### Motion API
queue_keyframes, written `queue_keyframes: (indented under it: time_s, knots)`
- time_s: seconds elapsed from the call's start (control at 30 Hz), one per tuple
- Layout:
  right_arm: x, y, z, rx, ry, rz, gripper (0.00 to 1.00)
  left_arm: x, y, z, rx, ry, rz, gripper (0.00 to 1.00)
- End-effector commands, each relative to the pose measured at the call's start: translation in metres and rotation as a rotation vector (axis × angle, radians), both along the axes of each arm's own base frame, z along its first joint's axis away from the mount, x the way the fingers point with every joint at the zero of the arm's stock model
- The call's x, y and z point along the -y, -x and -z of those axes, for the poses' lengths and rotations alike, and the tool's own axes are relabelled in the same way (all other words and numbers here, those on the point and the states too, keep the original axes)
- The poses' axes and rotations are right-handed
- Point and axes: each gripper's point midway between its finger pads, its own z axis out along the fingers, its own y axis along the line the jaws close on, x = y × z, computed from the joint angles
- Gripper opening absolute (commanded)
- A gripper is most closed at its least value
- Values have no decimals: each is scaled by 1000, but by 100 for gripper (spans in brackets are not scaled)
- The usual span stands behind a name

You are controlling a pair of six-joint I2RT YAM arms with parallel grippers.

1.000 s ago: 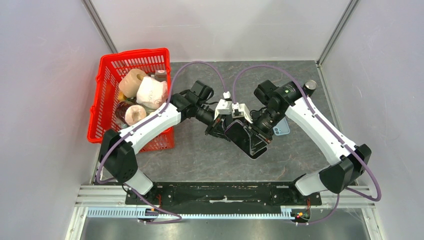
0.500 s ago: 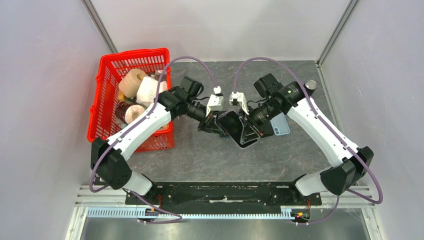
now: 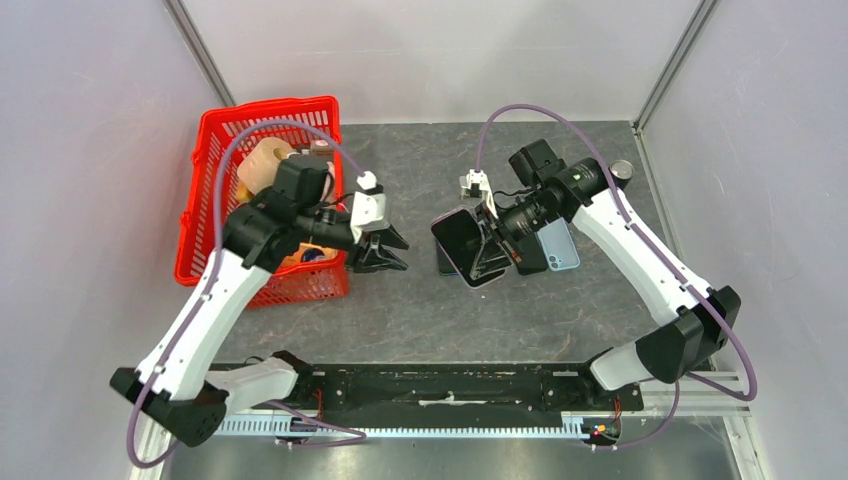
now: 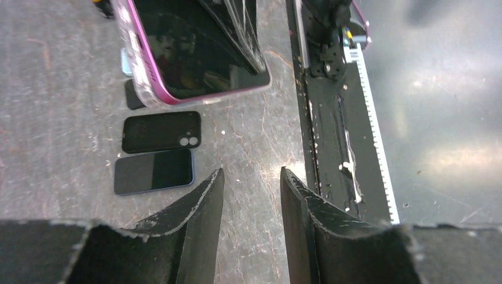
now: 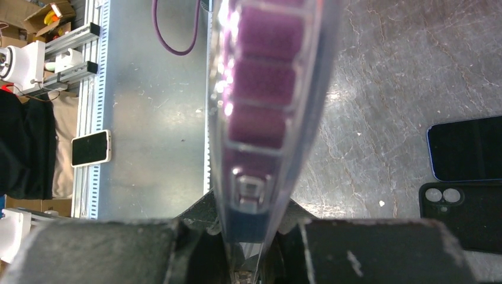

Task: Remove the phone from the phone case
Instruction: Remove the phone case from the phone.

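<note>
The phone (image 3: 462, 243) has a dark screen and purple edges and sits in a clear case. My right gripper (image 3: 492, 236) is shut on one end of it and holds it above the table's middle. In the right wrist view the cased phone (image 5: 269, 89) shows edge-on, clamped between the fingers (image 5: 195, 216). My left gripper (image 3: 393, 252) is open and empty, left of the phone and apart from it. In the left wrist view the phone (image 4: 195, 53) is at the top, beyond the open fingers (image 4: 204, 204).
A red basket (image 3: 212, 150) with paper rolls stands at the left, right beside the left arm. A black phone-shaped item with two camera lenses (image 4: 161, 131) and a dark blue-edged phone (image 4: 154, 171) lie on the table. A light-blue phone (image 3: 562, 247) lies under the right arm.
My left gripper has let go of the phone, opened and swung left toward the basket. My right gripper has carried the phone a little back and up.
</note>
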Motion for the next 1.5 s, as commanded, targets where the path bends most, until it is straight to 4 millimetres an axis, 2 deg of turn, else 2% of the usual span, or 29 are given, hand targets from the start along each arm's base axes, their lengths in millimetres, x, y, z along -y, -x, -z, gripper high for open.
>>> queue_keyframes:
  time_s: [0.0,0.1,0.2,0.33,0.53,1.03,1.47]
  knots:
    - [-7,3,-22,26,-100,-50,0,-3,-1,-53,-27,97,-130,47]
    - [-9,3,-24,22,-108,-55,0,6,-2,-76,-121,179,-157,48]
    - [-9,3,-24,17,-109,-53,0,18,-6,-86,-254,244,-167,50]
    - [-10,4,-25,1,-117,-57,0,28,-19,-83,-378,262,-220,51]
    - [-8,7,-26,-1,-119,-57,0,33,-24,-78,-481,254,-248,51]
    - [-9,5,-26,-5,-114,-51,0,32,-28,-64,-510,231,-293,51]
    - [-10,2,-24,-9,-106,-42,0,31,-22,-63,-525,235,-270,51]
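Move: The phone in its clear case is already in the right gripper. Its middle lies about 13 cm to the left hand's right and 1 cm ahead, roughly level with it. On the table some 30 cm below are the blue-edged phone, about 12 cm ahead and 12 cm right, and the black case, 12 cm ahead and 20 cm right. From the right hand, the cased phone's middle is about 2 cm ahead, 3 cm left and 2 cm up. Raise the left gripper quickly by some 7 cm, then bring it about 3 cm forward and 3 cm right to the near end of the cased phone, easing 1 to 2 cm back down. Roll the wrist about 30 degrees, forward side dipping, and lift the fingertips while swinging them forward; keep the fingers half open. Hold the phone still with the right gripper. ##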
